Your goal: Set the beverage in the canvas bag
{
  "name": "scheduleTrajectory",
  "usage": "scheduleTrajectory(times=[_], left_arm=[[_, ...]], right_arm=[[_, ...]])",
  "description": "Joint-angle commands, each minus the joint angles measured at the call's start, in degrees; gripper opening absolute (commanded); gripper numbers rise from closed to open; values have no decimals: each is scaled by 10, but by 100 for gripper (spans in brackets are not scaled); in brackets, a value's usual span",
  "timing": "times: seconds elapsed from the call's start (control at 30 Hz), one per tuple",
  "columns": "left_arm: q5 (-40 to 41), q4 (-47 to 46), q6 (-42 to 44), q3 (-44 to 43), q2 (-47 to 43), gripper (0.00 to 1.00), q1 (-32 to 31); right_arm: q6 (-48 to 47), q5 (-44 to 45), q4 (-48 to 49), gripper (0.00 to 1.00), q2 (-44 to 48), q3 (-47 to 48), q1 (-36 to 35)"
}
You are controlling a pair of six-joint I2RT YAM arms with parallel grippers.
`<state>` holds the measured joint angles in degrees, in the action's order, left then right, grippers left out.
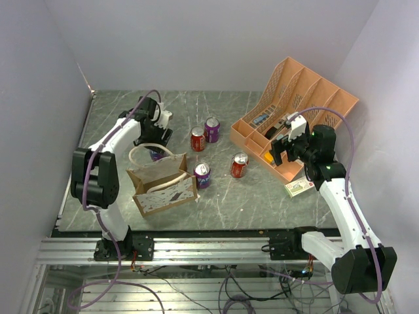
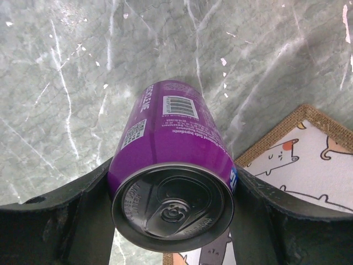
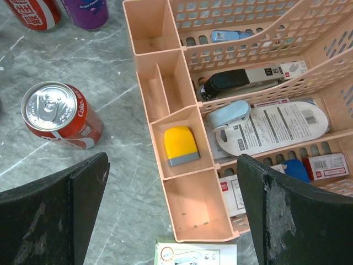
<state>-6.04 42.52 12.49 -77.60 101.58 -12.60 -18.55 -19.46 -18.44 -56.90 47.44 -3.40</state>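
Note:
A purple beverage can point(image 2: 165, 143) stands on the marble table just behind the canvas bag point(image 1: 163, 190). In the left wrist view my left gripper point(image 2: 172, 210) has a finger pressed against each side of the can, whose top faces the camera. The bag's white patterned panel point(image 2: 309, 160) shows beside it to the right. From above, the left gripper point(image 1: 156, 146) hangs over the can point(image 1: 156, 155) by the bag's rope handle. My right gripper point(image 1: 280, 150) hovers open and holding nothing over the front of the orange organizer point(image 1: 294, 111).
Two more purple cans point(image 1: 212, 129) point(image 1: 202, 174) and two red cans point(image 1: 198, 139) point(image 1: 239, 165) stand mid-table. One red can point(image 3: 60, 113) lies left of the right gripper point(image 3: 174, 193). The organizer point(image 3: 160, 77) holds stationery. A small white-green box point(image 1: 299, 188) sits at its near corner.

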Motion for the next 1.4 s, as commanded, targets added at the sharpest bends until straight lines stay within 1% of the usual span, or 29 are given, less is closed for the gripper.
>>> scheduleTrajectory(times=[0.0,0.07,0.23,0.53,0.73,0.9,1.07,1.23,1.37], left_arm=[[9,-1,18,-37,-42,22,-5],[11,5,21,-46,-44,16,-5],[22,17,30,-70,-58,7,-5],[38,31,54,-105,-100,7,-8],[40,55,60,-149,-127,7,-10],[36,68,63,-192,-167,7,-17],[2,78,62,-222,-226,7,-36],[-40,134,69,-243,-268,7,-79],[-103,180,74,-234,-304,7,-93]], right_arm=[[-5,8,-5,100,0,-2,-3],[-5,8,-5,100,0,-3,-3],[-5,8,-5,100,-1,-3,-4],[-5,9,-4,100,-2,-2,-5],[-5,10,-4,100,-4,-2,-5],[-6,13,-3,100,-7,-2,-8],[-7,13,-5,100,-8,-2,-9],[-7,10,-5,100,-6,-2,-10],[-8,7,-5,100,-3,-3,-10]])
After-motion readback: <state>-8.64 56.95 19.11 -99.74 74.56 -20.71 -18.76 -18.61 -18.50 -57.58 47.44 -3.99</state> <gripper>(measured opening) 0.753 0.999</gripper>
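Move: The left hand already grips the left-most purple can near its top. The canvas bag stands open about 14 cm back towards the base and 2 cm to the right, its middle roughly level with the fingers. Beside the bag is another purple can, some 16 cm right and 10 cm back of this hand; a red can is 15 cm right and 4 cm ahead. From the idle right hand the bag lies about 41 cm left, 9 cm back and 13 cm lower. Keeping its grip on the upper part of the purple can, the left hand carries it almost straight up, slowly at first and then faster, nearly 28 cm in all. Near the top it starts swinging back and a little right, net about 5 cm back. Meanwhile the wrist tips up some 35 degrees, so the fingers point more forward than down. ##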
